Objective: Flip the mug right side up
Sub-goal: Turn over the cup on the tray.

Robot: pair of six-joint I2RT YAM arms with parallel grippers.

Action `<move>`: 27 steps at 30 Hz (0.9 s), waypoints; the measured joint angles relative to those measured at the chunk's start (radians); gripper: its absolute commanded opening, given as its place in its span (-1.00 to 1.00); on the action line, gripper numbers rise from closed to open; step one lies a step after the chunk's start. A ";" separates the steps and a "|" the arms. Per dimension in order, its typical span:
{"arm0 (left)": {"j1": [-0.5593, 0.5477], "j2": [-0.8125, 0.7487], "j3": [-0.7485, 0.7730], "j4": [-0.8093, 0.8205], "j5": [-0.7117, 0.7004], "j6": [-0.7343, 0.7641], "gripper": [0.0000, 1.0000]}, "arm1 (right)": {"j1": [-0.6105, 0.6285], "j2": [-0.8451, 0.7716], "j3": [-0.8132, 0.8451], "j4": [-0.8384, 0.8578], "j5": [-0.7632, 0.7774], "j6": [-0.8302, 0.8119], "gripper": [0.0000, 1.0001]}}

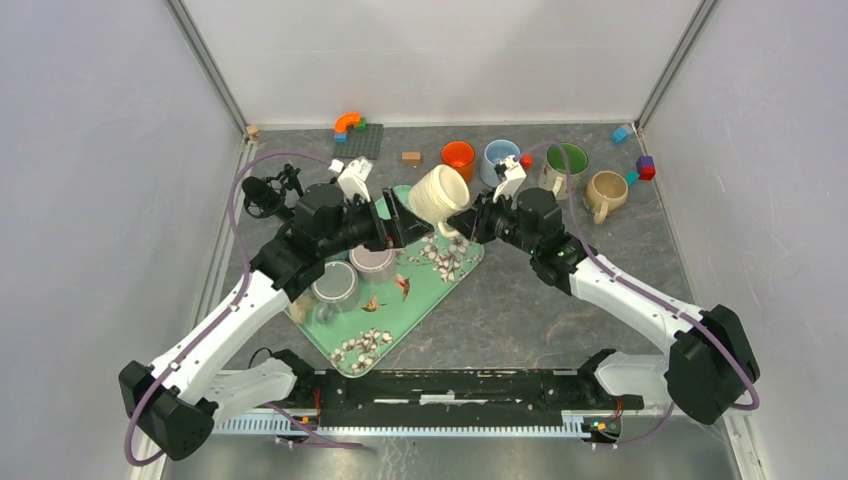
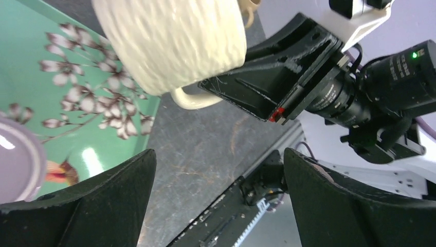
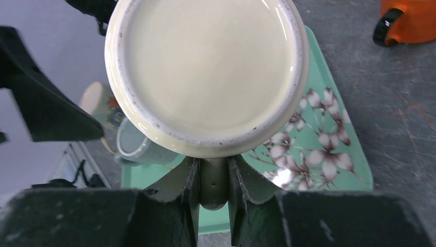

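Note:
A cream ribbed mug (image 1: 438, 195) hangs tilted in the air over the far corner of the teal flowered tray (image 1: 430, 275). My right gripper (image 1: 470, 220) is shut on the mug's handle (image 3: 213, 180), which sits pinched between its fingers. The mug's flat base (image 3: 205, 67) faces the right wrist camera. In the left wrist view the mug (image 2: 169, 41) fills the top, its handle (image 2: 193, 100) pointing down. My left gripper (image 2: 218, 154) stands wide open just left of the mug, holding nothing and apart from it.
Two grey mugs (image 1: 372, 262) (image 1: 335, 285) stand on the tray. Along the back are an orange mug (image 1: 458, 158), a blue mug (image 1: 499, 158), a green mug (image 1: 566, 163) and a beige mug (image 1: 606, 192). Toy blocks (image 1: 358, 135) lie at the far edge.

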 measured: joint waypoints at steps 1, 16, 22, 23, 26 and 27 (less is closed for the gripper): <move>0.000 0.009 -0.005 0.016 0.023 -0.008 0.94 | -0.005 0.000 0.003 0.014 -0.012 0.014 -1.00; 0.008 0.163 -0.106 0.374 0.255 -0.233 0.57 | -0.023 0.019 0.007 0.348 -0.204 0.299 -1.00; 0.012 0.167 -0.173 0.593 0.281 -0.368 0.41 | -0.027 0.034 0.007 0.417 -0.227 0.370 -1.00; 0.012 0.167 -0.185 0.625 0.282 -0.385 0.39 | -0.028 0.034 0.006 0.432 -0.228 0.379 -1.00; 0.012 0.167 -0.209 0.706 0.278 -0.433 0.35 | -0.032 0.034 0.000 0.466 -0.233 0.408 -1.00; 0.012 0.167 -0.219 0.730 0.278 -0.449 0.34 | -0.033 0.034 0.000 0.478 -0.236 0.417 -1.00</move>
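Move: The cream mug, its handle still pinched in the right fingers, lies about 8 cm ahead of the left hand, 6 cm to its right and a couple below. On the table, the orange mug stands some 24 cm ahead and 11 cm right, the pink mug about 2 cm ahead and 7 cm left. From the right hand, the mug's middle is about 4 cm ahead, 3 cm left and 3 cm up, and the open left gripper 9 cm left, 4 cm back and 5 cm up. Keep the right fingers shut on the handle and lift the mug about 11 cm, drifting some 3 cm left while the wrist tips the fingers up. Bring the left gripper right about 6 cm towards the right fingers and the handle, dipping slightly then rising, tilting its fingers up to about level and closing them partway. ##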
